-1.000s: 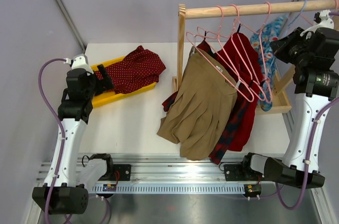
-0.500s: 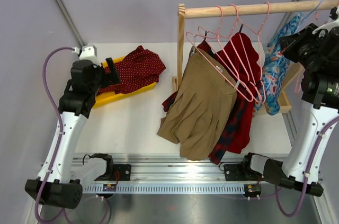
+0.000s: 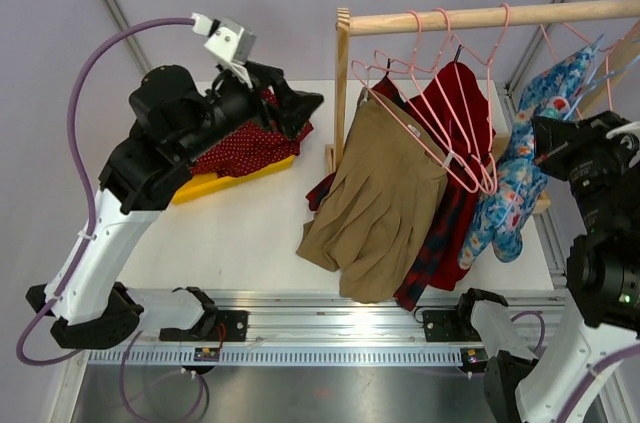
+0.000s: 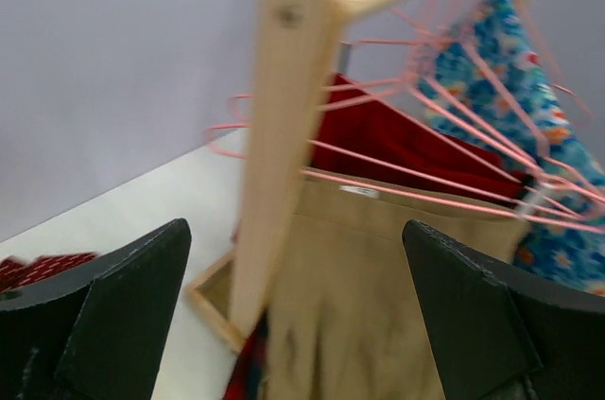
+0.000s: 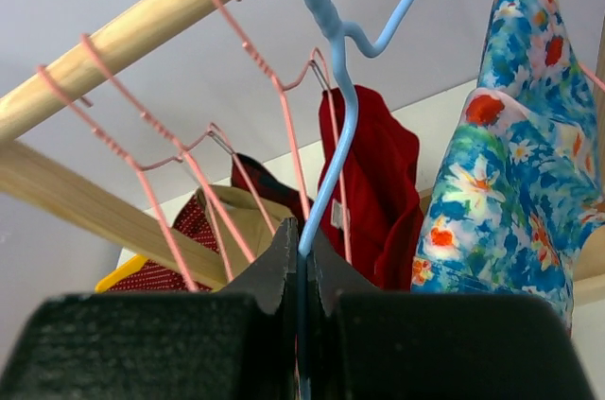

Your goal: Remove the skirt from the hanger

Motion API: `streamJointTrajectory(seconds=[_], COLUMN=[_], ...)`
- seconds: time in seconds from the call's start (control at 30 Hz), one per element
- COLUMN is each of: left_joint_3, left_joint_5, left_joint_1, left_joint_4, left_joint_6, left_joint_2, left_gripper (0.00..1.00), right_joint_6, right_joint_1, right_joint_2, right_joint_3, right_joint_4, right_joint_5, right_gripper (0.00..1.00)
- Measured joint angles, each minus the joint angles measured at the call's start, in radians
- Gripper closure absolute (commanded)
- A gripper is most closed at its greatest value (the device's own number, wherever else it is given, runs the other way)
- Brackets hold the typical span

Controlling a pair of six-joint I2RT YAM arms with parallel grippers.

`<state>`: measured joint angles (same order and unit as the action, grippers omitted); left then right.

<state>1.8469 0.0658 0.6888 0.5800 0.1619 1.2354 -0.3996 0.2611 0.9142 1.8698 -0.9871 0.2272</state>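
A blue floral skirt (image 3: 508,198) hangs from a thin blue hanger (image 3: 588,51) at the right end of the wooden rack. My right gripper (image 3: 548,139) is shut on that hanger's wire (image 5: 331,107), just under its hook. In the right wrist view the skirt (image 5: 515,182) hangs right of my gripper (image 5: 302,251). In the top view the hanger sits a little in front of the rod (image 3: 480,15). My left gripper (image 3: 300,103) is open and empty, raised near the rack's left post (image 4: 274,135). Its fingers (image 4: 113,305) frame a tan skirt (image 4: 378,296).
Pink hangers (image 3: 440,113) on the rod carry the tan skirt (image 3: 380,203), a red garment (image 3: 458,108) and a dark plaid one (image 3: 435,253). A yellow tray (image 3: 215,183) at back left holds a red dotted garment (image 3: 250,138). The rack base (image 3: 535,205) stands at right.
My left arm has risen from the tray and swung right toward the rack post. My right arm has pulled the blue hanger and floral skirt up and nearer, away from the rod.
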Motion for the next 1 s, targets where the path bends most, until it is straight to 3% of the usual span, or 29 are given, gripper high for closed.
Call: streamJointTrajectory(seconds=[0.17, 0.5, 0.77, 1.0], left_joint_3=[-0.031, -0.319, -0.511, -0.519], left_joint_5=[0.123, 0.332, 0.372, 0.372], left_joint_1=[0.147, 0.435, 0.598, 0.705], left_joint_4=[-0.053, -0.285, -0.513, -0.669], left_joint_6=[0.003, 0.049, 0.101, 0.113], left_joint_2=[0.021, -0.022, -0.075, -0.057], left_gripper=[0.01, 0.01, 0.01, 0.01], right_joint_6=[-0.030, -0.176, -0.355, -0.485], right_joint_1=[0.000, 0.000, -0.013, -0.030], right_joint_2=[-0.069, -0.231, -0.351, -0.364], right_joint_3=[0.051, 0.118, 0.122, 0.066], right_joint_4=[-0.045, -0.047, 0.165, 0.358], right_joint_5=[0.004, 0.135, 0.417, 0.557], right_gripper=[1.00, 1.00, 1.00, 1.00])
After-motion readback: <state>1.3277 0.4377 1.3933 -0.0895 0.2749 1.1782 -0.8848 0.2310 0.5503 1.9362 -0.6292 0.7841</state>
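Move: The floral skirt hangs on the blue hanger gripped in the right hand, its middle some 5 cm ahead of that hand, 3 cm to its right and 8 cm below. The red garment on the rack is about 5 cm ahead, 7 cm left and 20 cm below. From the open left hand the floral skirt is level fore and aft, about 38 cm right and 7 cm lower; the khaki skirt is roughly 8 cm back, 14 cm right and 20 cm down. Back towards the base, the right hand draws the hanger some 24 cm, also going left and rising, shut fingers keeping hold while the wrist tips up about 30 degrees and swings counter-clockwise. The left hand sweeps right and back past the khaki skirt, about 27 cm back in all and somewhat lower, turning clockwise some 60 degrees to bring its wide-open fingers close to the floral skirt. ##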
